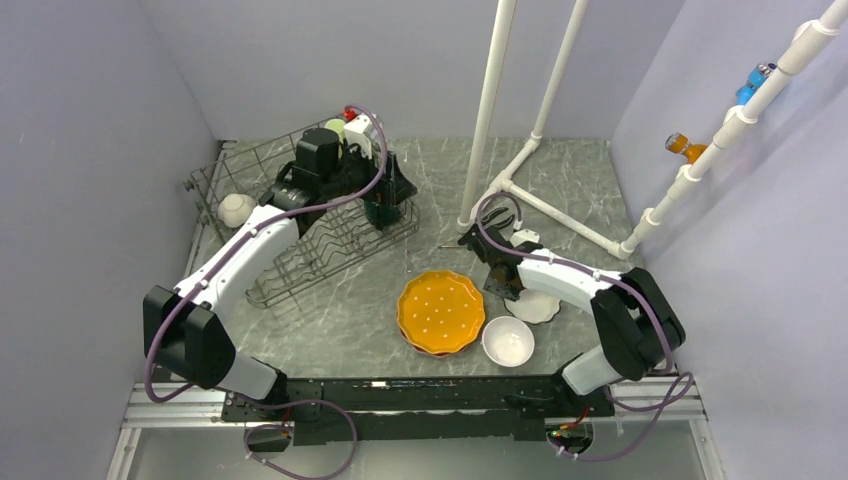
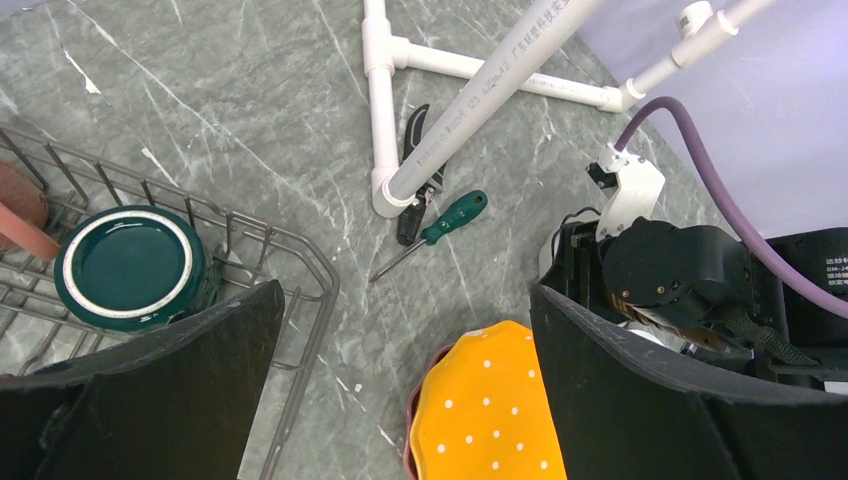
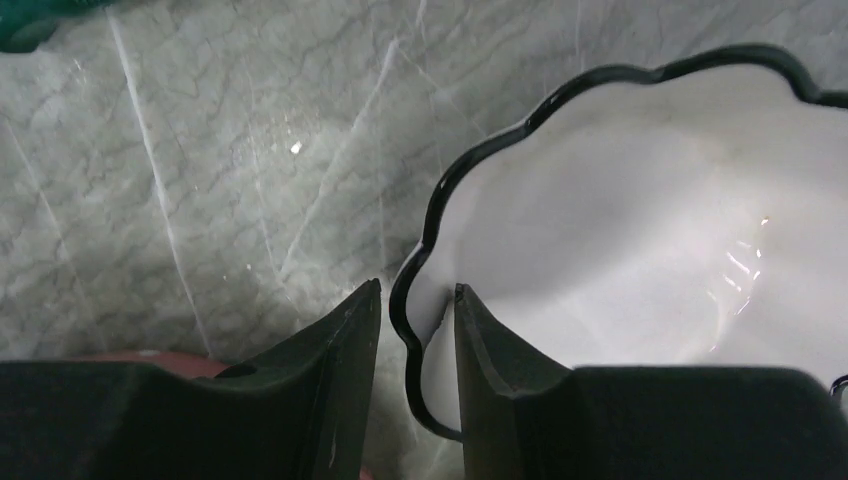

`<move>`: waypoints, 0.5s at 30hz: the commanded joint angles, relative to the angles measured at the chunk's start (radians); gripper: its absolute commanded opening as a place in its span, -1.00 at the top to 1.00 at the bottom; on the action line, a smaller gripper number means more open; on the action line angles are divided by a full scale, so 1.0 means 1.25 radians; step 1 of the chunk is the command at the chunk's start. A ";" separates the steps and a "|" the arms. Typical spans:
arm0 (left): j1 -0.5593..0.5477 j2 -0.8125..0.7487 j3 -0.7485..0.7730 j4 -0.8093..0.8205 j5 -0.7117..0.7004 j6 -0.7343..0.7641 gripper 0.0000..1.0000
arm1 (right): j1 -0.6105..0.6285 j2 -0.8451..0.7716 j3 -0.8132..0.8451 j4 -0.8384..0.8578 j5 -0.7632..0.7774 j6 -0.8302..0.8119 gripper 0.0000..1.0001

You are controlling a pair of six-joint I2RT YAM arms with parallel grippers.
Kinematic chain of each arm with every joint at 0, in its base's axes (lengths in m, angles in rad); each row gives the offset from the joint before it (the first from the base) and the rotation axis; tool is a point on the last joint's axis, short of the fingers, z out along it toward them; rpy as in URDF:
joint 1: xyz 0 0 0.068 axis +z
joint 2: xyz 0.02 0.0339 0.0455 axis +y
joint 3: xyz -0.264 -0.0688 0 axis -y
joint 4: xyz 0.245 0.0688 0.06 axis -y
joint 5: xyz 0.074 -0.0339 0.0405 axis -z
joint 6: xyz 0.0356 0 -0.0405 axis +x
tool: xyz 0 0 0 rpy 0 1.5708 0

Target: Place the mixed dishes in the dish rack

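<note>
My right gripper straddles the black rim of the white scalloped bowl, one finger inside and one outside, a thin gap still showing. That bowl sits on the table beside the plain white bowl and the stacked orange dotted plates. My left gripper hangs wide open and empty over the right end of the dish rack. The dark teal mug stands mouth-down in the rack. A pale dish and a pale green mug also sit in it.
A green screwdriver and black-handled pliers lie by the white pipe frame at the back. Pipes also run up the right wall. Grey walls close in on three sides.
</note>
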State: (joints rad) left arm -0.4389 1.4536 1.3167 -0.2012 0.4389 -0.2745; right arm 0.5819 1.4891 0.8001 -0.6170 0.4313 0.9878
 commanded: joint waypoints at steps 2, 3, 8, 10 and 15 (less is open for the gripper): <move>0.000 -0.020 0.031 0.003 -0.001 0.028 -0.97 | -0.001 0.045 -0.004 0.078 0.061 0.008 0.38; 0.000 -0.020 0.029 0.004 -0.001 0.027 -0.96 | -0.001 0.052 -0.005 0.082 0.059 0.006 0.46; 0.000 -0.007 0.032 0.004 0.003 0.025 -0.95 | 0.000 0.045 -0.026 0.090 0.055 0.013 0.91; -0.001 -0.001 0.033 0.003 0.007 0.024 -0.94 | -0.001 0.026 -0.033 0.090 0.062 0.015 1.00; 0.000 0.006 0.036 -0.004 0.001 0.028 -0.93 | -0.003 -0.031 -0.022 0.070 0.092 0.003 1.00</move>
State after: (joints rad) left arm -0.4389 1.4559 1.3190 -0.2077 0.4381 -0.2630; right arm 0.5850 1.5024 0.7879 -0.5438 0.5468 0.9588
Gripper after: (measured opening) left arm 0.967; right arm 0.154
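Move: The scalloped bowl's near-left rim already sits between the right gripper's part-open fingertips. Its middle lies about 7 cm to that hand's right, level fore and aft and 1 cm lower. The white bowl is some 10 cm back and 2 cm right, the orange plate 13 cm left and 3 cm back, the screwdriver about 11 cm ahead and 4 cm left. From the left hand, the scalloped bowl lies roughly 12 cm back, 28 cm right and 27 cm below. Slide the right gripper about 2 cm forward along the scalloped bowl's left rim and 1 cm to the right, keeping its height and letting the fingertips swing some 5 degrees forward and rightward. Close the fingers on the way, one inside the bowl and one outside, until they pinch the rim. ##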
